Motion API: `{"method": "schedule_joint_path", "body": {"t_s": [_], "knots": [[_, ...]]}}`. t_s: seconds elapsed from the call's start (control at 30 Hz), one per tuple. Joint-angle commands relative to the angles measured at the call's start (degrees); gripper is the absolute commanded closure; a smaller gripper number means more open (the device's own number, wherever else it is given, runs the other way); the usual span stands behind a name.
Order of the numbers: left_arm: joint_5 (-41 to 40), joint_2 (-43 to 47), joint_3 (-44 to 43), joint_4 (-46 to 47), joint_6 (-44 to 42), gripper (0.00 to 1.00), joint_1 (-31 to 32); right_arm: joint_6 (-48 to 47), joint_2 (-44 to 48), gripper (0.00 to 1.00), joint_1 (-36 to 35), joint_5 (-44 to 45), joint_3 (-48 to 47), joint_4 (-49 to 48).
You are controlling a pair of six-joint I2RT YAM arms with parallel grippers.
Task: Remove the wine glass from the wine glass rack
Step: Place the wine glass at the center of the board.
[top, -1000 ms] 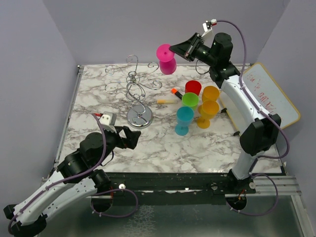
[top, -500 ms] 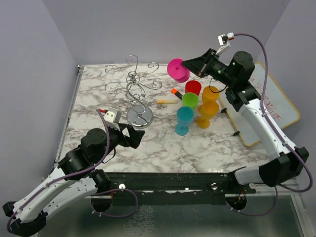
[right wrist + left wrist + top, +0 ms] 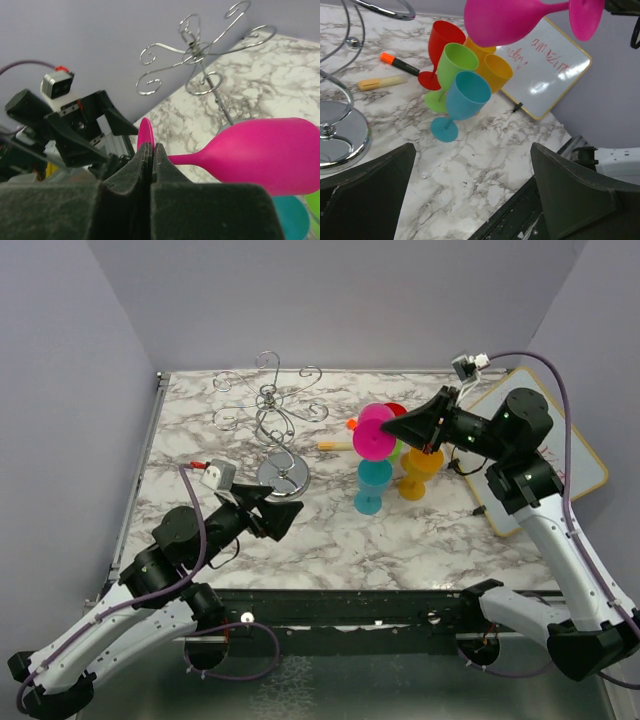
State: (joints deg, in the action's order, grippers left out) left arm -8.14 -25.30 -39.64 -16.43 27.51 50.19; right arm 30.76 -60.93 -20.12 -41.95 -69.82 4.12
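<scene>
The pink wine glass hangs in the air on its side, off the chrome wine glass rack, above a cluster of coloured glasses. My right gripper is shut on the rim of its foot; the right wrist view shows the gripper pinching the thin pink disc, the bowl to the right. The rack holds nothing on its scroll arms. My left gripper stands open well above the table, just in front of the rack's round base. In the left wrist view this gripper is empty, the glass overhead.
Red, green, teal and two orange glasses stand together right of centre. An orange marker and a yellow highlighter lie just left of them. A whiteboard lies at the right edge.
The right arm has carried the pink glass from the back of the table forward to above the coloured glasses. The left gripper has shifted slightly right and stays open.
</scene>
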Motion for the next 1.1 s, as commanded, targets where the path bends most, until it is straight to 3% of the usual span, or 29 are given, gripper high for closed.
{"method": "schedule_joint_path", "body": {"t_s": [0.0,0.27,0.53,0.63,0.77,0.93,1.07], "knots": [[7.9,-0.7,2.9,11.1,5.6,0.01,-0.3,-4.4,2.9,1.00,0.1,-12.5,2.5,5.0],[17.7,-5.6,5.6,26.9,9.7,0.04,-0.3,-4.7,3.5,0.99,-2.8,-16.1,2.6,9.2],[23.4,-7.8,3.2,29.3,10.7,0.09,-0.3,-7.7,1.0,0.99,-14.1,-7.0,1.7,14.3],[26.3,-8.0,3.5,31.3,10.9,0.16,-0.3,-8.7,-1.3,0.99,-19.7,-1.9,0.5,15.3],[28.8,-8.6,2.3,28.0,9.5,0.29,-0.3,-8.2,-4.1,0.99,-22.3,0.5,0.2,14.3],[28.0,-8.3,0.8,17.2,6.8,0.45,-0.3,-7.9,-4.2,0.99,-23.1,1.5,2.3,11.0],[29.3,-8.0,1.3,10.4,5.4,0.52,-0.3,-7.4,-4.3,0.99,-23.4,-0.3,3.8,9.9]]}}
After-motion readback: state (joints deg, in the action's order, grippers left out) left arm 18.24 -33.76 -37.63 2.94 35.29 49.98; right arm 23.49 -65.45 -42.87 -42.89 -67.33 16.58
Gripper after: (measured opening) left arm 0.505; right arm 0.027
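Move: The pink wine glass, already pinched by its foot in the right fingers, has that foot about 7 cm ahead of the empty left hand, 16 to its right and 11 above. From the right hand, the open left gripper is some 8 cm back, 19 left and 12 below. The blue glass stands about 18 cm ahead of the right hand, straight in line, 32 below; the front yellow glass stands 4 cm farther out than the blue and 8 to its right. Still pinching the foot, the right hand carries the pink glass some 10 cm back, then increasingly left, and down to the left gripper, turning counter-clockwise. The left hand goes about 7 cm right and also back to meet it, rising before it dips a little, turning some 25 degrees clockwise; its fingers close to half open, one on each side of the foot, not yet gripping it. ##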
